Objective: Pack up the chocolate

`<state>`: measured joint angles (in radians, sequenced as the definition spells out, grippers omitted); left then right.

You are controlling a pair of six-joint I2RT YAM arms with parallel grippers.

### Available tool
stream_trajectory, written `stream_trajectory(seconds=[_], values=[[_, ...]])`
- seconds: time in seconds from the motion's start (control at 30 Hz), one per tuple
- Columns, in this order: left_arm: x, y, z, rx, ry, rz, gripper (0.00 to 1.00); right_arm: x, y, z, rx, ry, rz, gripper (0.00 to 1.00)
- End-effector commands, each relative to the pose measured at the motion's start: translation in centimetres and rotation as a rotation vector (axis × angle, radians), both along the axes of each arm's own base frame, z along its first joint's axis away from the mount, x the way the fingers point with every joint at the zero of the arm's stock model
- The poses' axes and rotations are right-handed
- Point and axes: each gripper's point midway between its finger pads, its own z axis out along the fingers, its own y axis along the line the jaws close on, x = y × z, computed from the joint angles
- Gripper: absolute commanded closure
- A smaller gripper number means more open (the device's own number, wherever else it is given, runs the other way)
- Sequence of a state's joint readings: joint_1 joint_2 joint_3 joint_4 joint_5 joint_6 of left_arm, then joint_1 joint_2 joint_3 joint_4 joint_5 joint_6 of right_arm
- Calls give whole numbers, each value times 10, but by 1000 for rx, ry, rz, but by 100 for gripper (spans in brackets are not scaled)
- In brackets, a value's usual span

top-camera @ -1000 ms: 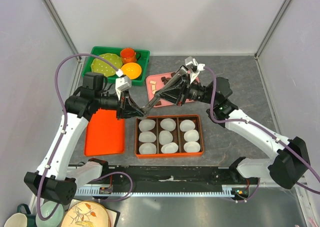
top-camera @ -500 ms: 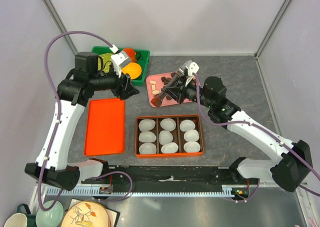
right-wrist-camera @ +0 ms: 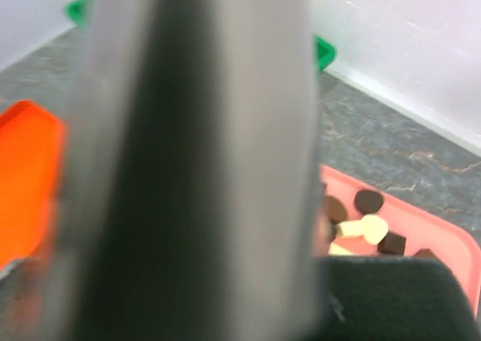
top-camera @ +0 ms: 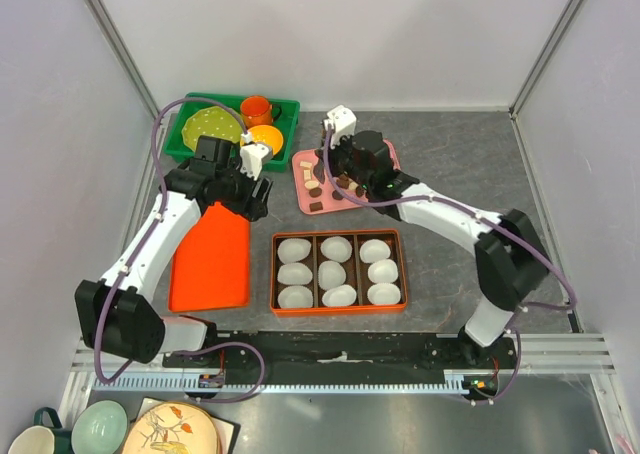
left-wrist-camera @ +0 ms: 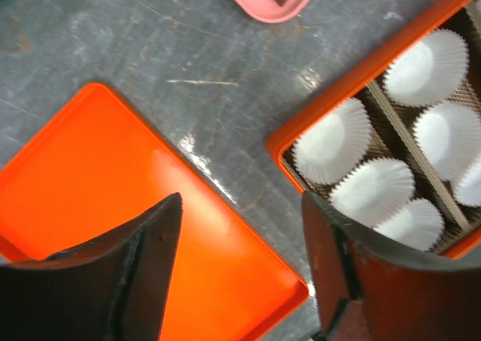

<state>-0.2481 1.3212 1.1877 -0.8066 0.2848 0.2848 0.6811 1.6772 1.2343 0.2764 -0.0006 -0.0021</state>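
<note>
The chocolate [top-camera: 316, 189] lies as small dark brown and cream pieces on a pink tray [top-camera: 299, 161] behind the orange box. My right gripper [top-camera: 335, 178] hangs low over that tray's left part. In the right wrist view a blurred grey mass fills most of the picture, hiding how the jaws stand; beside it show a dark piece [right-wrist-camera: 368, 201] and a cream piece [right-wrist-camera: 366, 228]. My left gripper [left-wrist-camera: 240, 206] is open and empty above the flat orange tray [left-wrist-camera: 113, 183]. The top view shows the left gripper [top-camera: 257, 195] at that tray's far end.
An orange box [top-camera: 275, 274] with three rows of white paper cups [top-camera: 338, 271] sits at table centre. A green bin [top-camera: 290, 106] at the back left holds a plate, a bowl and an orange cup. Grey walls close in both sides.
The left gripper opened and drew back from the middle to the orange tray's far end. The right gripper pulled back from the middle to the pink tray.
</note>
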Motion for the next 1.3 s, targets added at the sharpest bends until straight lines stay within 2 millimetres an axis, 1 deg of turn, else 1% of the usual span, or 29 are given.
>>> stream_trajectory(seconds=[0.0,0.03,0.07,0.1,0.13,0.17,0.2,0.23,0.27,0.33,0.37,0.53,0.63,0.73,0.83,0.9,0.93,0.97,1.0,1.27], values=[[33,7,7,20,-110,58,22,48,4,45,44,-179,-105,100],[35,6,7,11,-117,58,21,56,10,30,27,-164,-101,100],[34,7,4,3,-106,59,10,62,14,38,40,-184,-100,100],[36,7,3,1,-107,60,7,69,15,36,42,-187,-108,100],[36,6,1,-9,-97,62,7,77,19,23,32,-175,-107,100],[36,7,-1,-13,-92,66,7,84,23,31,49,-190,-102,100],[37,7,-2,-15,-91,67,7,90,24,29,56,-189,-104,100],[38,8,-4,-15,-90,70,7,96,28,18,49,-178,-102,100],[40,9,-6,-15,-91,75,7,100,31,25,65,-198,-102,100],[41,12,-7,-10,-92,85,7,107,34,20,61,-207,-100,100],[42,13,-7,-9,-94,87,7,108,36,21,70,-220,-94,100],[44,16,-7,-7,-97,94,7,112,43,14,75,-232,-76,100],[43,17,-7,-12,-105,97,7,113,46,11,87,-233,-69,94],[42,17,-5,-13,-115,88,7,113,48,5,93,-221,-65,86],[42,19,-6,-3,-119,95,7,113,48,-1,104,-211,-67,85],[42,19,-5,-2,-122,93,7,114,48,-5,108,-204,-71,82],[42,20,-4,-1,-125,94,7,114,49,-7,107,-199,-68,79],[42,20,-4,1,-128,94,7,114,50,-7,112,-201,-68,72],[42,20,-4,2,-128,94,8,115,49,-10,112,-193,-71,69],[42,22,-1,8,-142,95,7,117,49,-20,104,-184,-74,63]])
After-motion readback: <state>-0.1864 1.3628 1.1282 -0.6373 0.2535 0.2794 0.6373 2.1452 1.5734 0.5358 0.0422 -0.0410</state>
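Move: The white chocolate piece near the pink tray's far left corner lies about 7 cm ahead of the right hand, 4 cm to its left and some 20 cm below. A round white chocolate is about 6 cm nearer the robot than that piece; the green bin's middle stands some 16 cm ahead of the right hand and 22 cm to its left. From the left hand, the aimed-at chocolate is roughly 17 cm ahead, 11 cm to the right and 17 cm below. Carry the metal tongs, still held in the right gripper, forward about 11 cm and 4 cm left towards the tray's far left corner, sinking some 4 cm; go quickly at first, then ease off and loosen the fingers part way while keeping the tongs. Bring the empty left gripper some 3 cm forward and a little left and down, opening it wide. ##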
